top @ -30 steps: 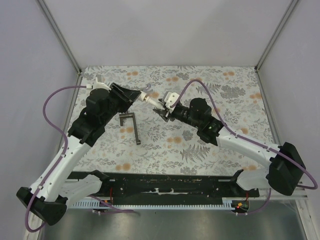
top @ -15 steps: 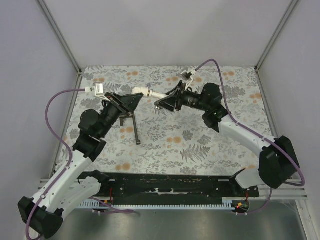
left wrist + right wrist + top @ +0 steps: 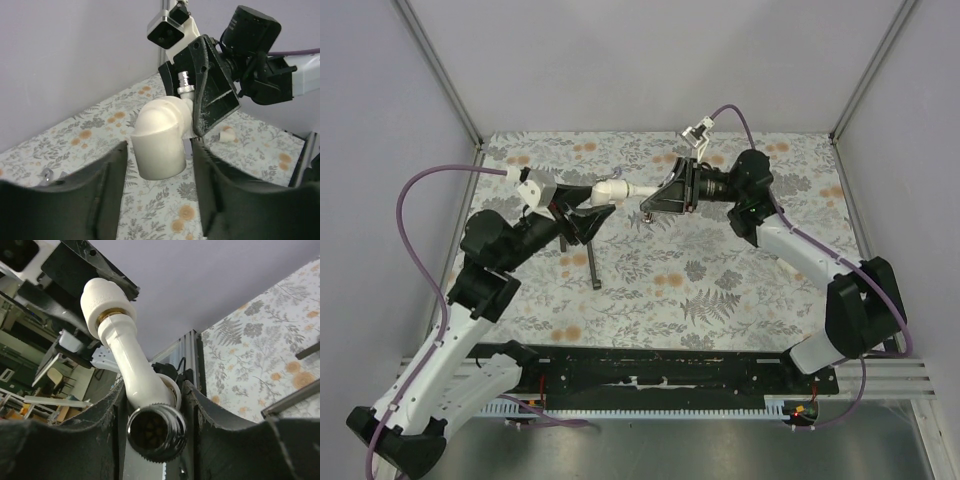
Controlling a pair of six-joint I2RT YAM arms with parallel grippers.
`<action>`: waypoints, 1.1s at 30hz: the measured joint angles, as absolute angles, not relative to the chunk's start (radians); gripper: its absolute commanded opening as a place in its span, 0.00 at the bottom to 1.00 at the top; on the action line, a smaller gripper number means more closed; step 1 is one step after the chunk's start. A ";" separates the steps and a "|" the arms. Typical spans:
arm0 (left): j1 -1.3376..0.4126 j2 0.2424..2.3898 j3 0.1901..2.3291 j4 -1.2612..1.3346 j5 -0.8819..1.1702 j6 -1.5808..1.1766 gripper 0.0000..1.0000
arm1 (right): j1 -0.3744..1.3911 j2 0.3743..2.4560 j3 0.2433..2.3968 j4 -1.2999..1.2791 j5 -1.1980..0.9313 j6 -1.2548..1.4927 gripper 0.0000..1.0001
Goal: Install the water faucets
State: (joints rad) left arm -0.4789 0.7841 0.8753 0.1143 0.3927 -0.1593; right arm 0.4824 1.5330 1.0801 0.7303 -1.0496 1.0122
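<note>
A white water faucet [image 3: 638, 190] with a silvery threaded end [image 3: 156, 432] hangs in the air between the two arms. Its pipe joins a white elbow fitting [image 3: 610, 187] with a brass ring [image 3: 111, 316]. My right gripper [image 3: 652, 200] is shut on the faucet's white body just behind the threaded end, which also shows in the right wrist view [image 3: 154, 390]. My left gripper [image 3: 159, 147] straddles the elbow [image 3: 159, 140], with a thin gap showing on each side of it. In the top view the left gripper [image 3: 592, 212] sits just left of the elbow.
A dark T-shaped tool [image 3: 582, 248] lies on the flowered cloth under the left arm. A small white piece [image 3: 227, 134] and a tiny grey metal piece [image 3: 47, 175] also lie on the cloth. Grey walls with metal posts enclose the table.
Both grippers have moved up with the joined faucet and elbow. The right jaws have narrowed onto the faucet. The left jaws have eased slightly apart.
</note>
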 measured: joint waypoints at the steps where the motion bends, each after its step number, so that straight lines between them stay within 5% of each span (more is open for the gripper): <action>1: -0.479 0.782 0.896 0.077 0.404 -0.117 0.84 | 0.476 1.528 1.092 0.698 -1.059 0.995 0.00; 14: -0.479 0.826 1.128 -0.222 0.501 0.107 0.86 | 0.434 1.417 1.216 0.027 -1.058 0.468 0.00; 22: -0.368 1.018 1.137 -0.230 0.617 0.059 0.93 | 0.435 1.405 1.216 -0.009 -1.085 0.401 0.00; 33: -0.217 1.104 1.157 -0.125 1.057 -0.002 0.96 | 0.435 1.368 1.216 0.038 -1.172 0.393 0.00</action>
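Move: The faucet's white free end sits between the left hand's fingertips, about 1 cm ahead and 1 cm right, level. The gray tap lies about 4 cm ahead of the left hand and 5 cm left, the metal fitting some 20 cm straight ahead, both roughly 30 cm below. From the right hand, already holding the faucet's body, the free end is about 11 cm left, level fore and aft. Left hand lets go, opens wide, backs off, then reaches forward-down; right hand draws the faucet some 4 cm right-back. ##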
